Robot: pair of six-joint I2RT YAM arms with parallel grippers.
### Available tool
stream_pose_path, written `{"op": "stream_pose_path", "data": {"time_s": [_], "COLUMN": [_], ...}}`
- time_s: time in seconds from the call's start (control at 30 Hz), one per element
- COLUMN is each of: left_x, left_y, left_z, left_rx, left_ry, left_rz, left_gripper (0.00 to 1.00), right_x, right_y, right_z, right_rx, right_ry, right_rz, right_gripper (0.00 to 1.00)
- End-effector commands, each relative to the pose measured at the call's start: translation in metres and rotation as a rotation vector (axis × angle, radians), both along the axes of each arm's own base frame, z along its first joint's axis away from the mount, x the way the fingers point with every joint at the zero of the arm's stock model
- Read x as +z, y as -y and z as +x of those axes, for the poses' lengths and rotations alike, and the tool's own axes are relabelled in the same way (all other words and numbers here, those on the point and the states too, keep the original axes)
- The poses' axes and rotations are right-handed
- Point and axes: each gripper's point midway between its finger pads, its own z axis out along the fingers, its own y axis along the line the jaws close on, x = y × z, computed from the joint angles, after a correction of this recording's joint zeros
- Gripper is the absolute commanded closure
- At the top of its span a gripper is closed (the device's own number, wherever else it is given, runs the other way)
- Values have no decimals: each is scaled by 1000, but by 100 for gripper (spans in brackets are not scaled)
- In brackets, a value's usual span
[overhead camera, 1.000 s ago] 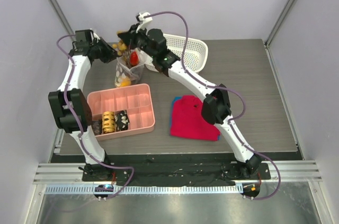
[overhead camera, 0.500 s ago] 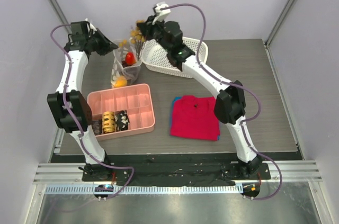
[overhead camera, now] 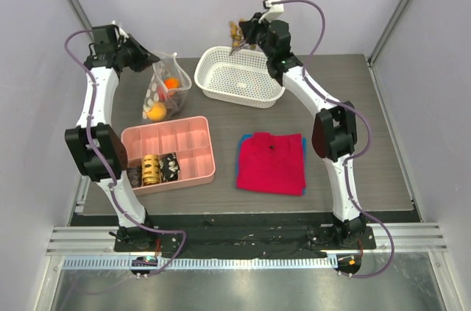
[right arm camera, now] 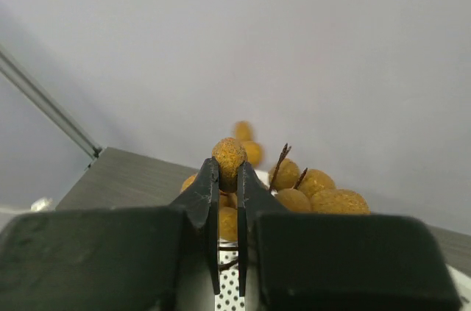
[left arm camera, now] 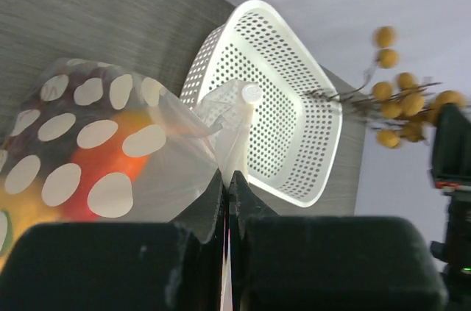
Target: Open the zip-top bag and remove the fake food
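Note:
The clear zip-top bag (overhead camera: 163,90) with white dots lies at the back left of the table, with orange and red toy food inside; it also shows in the left wrist view (left arm camera: 110,156). My left gripper (overhead camera: 147,59) is shut on the bag's upper edge (left arm camera: 229,151) and holds it up. My right gripper (overhead camera: 243,35) is shut on the tan-brown ball cluster (overhead camera: 237,30), holding it in the air above the back rim of the white mesh basket (overhead camera: 239,76). In the right wrist view the fingertips (right arm camera: 213,179) pinch one ball of the cluster (right arm camera: 294,186).
A pink compartment tray (overhead camera: 173,151) with a yellow coil and dark blocks lies at the front left. A red cloth (overhead camera: 271,163) on a blue one lies at the front middle. The basket also shows in the left wrist view (left arm camera: 309,127).
My right gripper has pulled the tan-brown cluster out of the bag and carried it right, to above the basket. The bag has tilted over to the left, held by my left gripper.

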Motion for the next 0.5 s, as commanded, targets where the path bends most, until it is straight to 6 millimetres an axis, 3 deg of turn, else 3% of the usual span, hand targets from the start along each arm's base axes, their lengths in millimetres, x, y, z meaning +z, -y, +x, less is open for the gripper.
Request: {"op": "stream_pose_path", "data": {"time_s": [0.0, 0.07, 0.13, 0.27, 0.4, 0.43, 0.47], "left_x": [51, 58, 55, 66, 64, 62, 59], "left_y": [7, 8, 9, 15, 14, 15, 16], "left_z": [17, 20, 23, 28, 30, 31, 31], "left_rx": [-38, -49, -58, -92, -88, -91, -95], "left_ry": [159, 174, 166, 206, 207, 204, 196], "left_rz": [-56, -60, -68, -98, -97, -99, -105], "left_gripper": [100, 100, 100, 100, 100, 100, 100], "right_x": [-24, -41, -55, -89, -103, -108, -97], "right_y": [-18, -14, -4, 7, 19, 21, 21], "right_z": [-8, -9, -5, -6, -3, -2, 2], "right_rx": [32, 15, -42, -94, -154, -162, -171], "right_ry": [-17, -48, -84, -140, -154, -172, -157], "right_rz": [-3, -8, -21, -85, -150, -174, -181], "right_gripper": [99, 98, 87, 44, 34, 27, 20]}}
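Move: The white basket that the held sprig of yellow berries is bound for lies almost straight under the right hand, its middle about 1 cm to the left and some 29 cm below. The zip-top bag hangs about 24 cm to that hand's left, 12 cm nearer the base and 21 cm down; the pink tray is roughly 25 cm left, 31 cm back. From the left hand, the basket is some 9 cm ahead, 23 cm right and 23 cm below. The sprig of yellow berries, still pinched at first, goes down towards the white basket as the right hand sinks about 13 cm, nearly straight; on the way down the fingers spread wide and let go of the sprig, while the hand tips down some 15 degrees. The left hand keeps its shut pinch on the bag's rim and eases about 3 cm up and forward. ##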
